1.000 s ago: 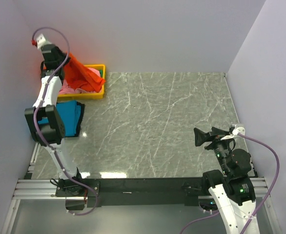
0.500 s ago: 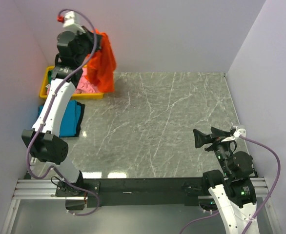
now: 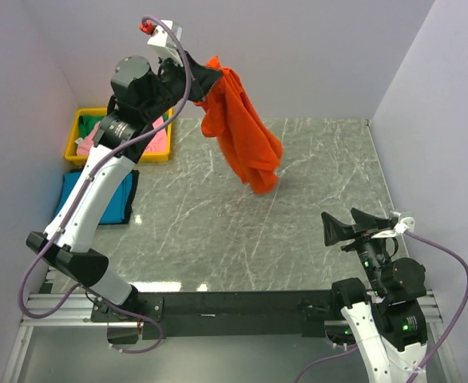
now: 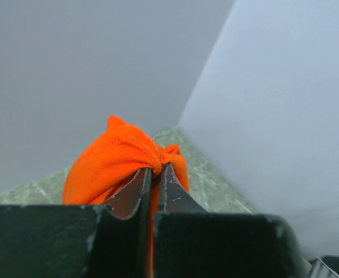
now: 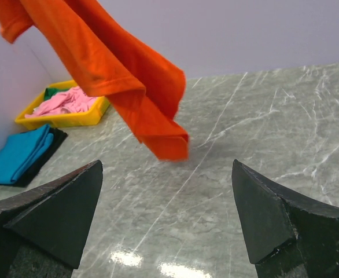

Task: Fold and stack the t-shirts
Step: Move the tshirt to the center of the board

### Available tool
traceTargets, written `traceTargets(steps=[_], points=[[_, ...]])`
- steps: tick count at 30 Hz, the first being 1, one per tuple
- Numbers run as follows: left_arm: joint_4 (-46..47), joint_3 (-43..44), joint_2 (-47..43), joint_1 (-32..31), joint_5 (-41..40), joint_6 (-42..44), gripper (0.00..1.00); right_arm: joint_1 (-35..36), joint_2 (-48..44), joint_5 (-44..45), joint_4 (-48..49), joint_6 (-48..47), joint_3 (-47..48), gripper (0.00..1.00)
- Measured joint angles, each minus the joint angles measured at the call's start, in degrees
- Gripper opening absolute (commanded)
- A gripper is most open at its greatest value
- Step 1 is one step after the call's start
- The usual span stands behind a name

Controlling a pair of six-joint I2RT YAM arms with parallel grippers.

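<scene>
A bright orange t-shirt [image 3: 246, 132] hangs in the air over the back middle of the table, pinched at its top by my left gripper [image 3: 208, 80], which is shut on it. In the left wrist view the orange cloth [image 4: 111, 165] bunches between the closed fingers at my left gripper [image 4: 155, 169]. From the right wrist the orange t-shirt [image 5: 123, 75] swings above the marble. A teal blue t-shirt [image 3: 110, 195] lies folded at the left edge. A pale pink t-shirt [image 3: 110, 132] sits in the yellow tray. My right gripper [image 3: 354, 226] is open and empty at the near right.
The yellow tray [image 3: 158, 153] stands at the back left corner, with a bit of green cloth in it beside the pink. White walls close the table at left, back and right. The arm bases and metal rail run along the near edge.
My left arm has lifted the orange t-shirt out of the tray and swung it right, over the table's back middle. The right arm has barely shifted.
</scene>
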Motion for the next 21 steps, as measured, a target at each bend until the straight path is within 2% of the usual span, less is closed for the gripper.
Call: traceTargets(steps=[4, 9, 13, 16, 21], points=[[0.15, -2.01, -2.56, -1.9, 2.64, -0.13, 0.02, 0.0, 0.0, -0.35, 0.02, 0.59, 0.0, 0.98], [0.17, -11.23, -7.08, -2.51, 2.38, 1.09, 0.06, 0.0, 1.77, -1.64, 0.0, 1.38, 0.0, 0.98], [-1.68, -16.98, -7.74, -2.47, -1.68, 4.11, 0.01, 0.0, 6.29, -3.23, -0.52, 2.49, 0.0, 0.98], [-4.42, -19.96, -7.65, -2.47, -5.31, 6.19, 0.0, 0.0, 9.81, -5.25, -1.22, 2.84, 0.0, 0.98], [-6.6, -20.33, -7.65, -2.75, -10.03, 9.2, 0.01, 0.0, 12.63, -7.26, -2.38, 3.8, 0.0, 0.98]])
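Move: The orange t-shirt already hangs from the left fingers high in the air. The board's center, where it is to go, lies about 50 cm below the left hand, some 2 cm back and 4 cm to the right. At roughly that same depth, the yellow bin is about 21 cm farther out and 34 cm left, and the blue folded stack is level ahead and some 37 cm left. From the right hand, the center is about 20 cm ahead, 23 cm left and 28 cm below. Lowering the pinched t-shirt towards the board's center, the left hand first eases back 3 to 4 cm, then sinks about 13 cm, creeping forward again and slightly left while its shut fingers tip some 20 degrees downward. The wide-open right hand, empty, dips about 5 cm, edging left and forward towards the center and tipping down some 15 degrees. ##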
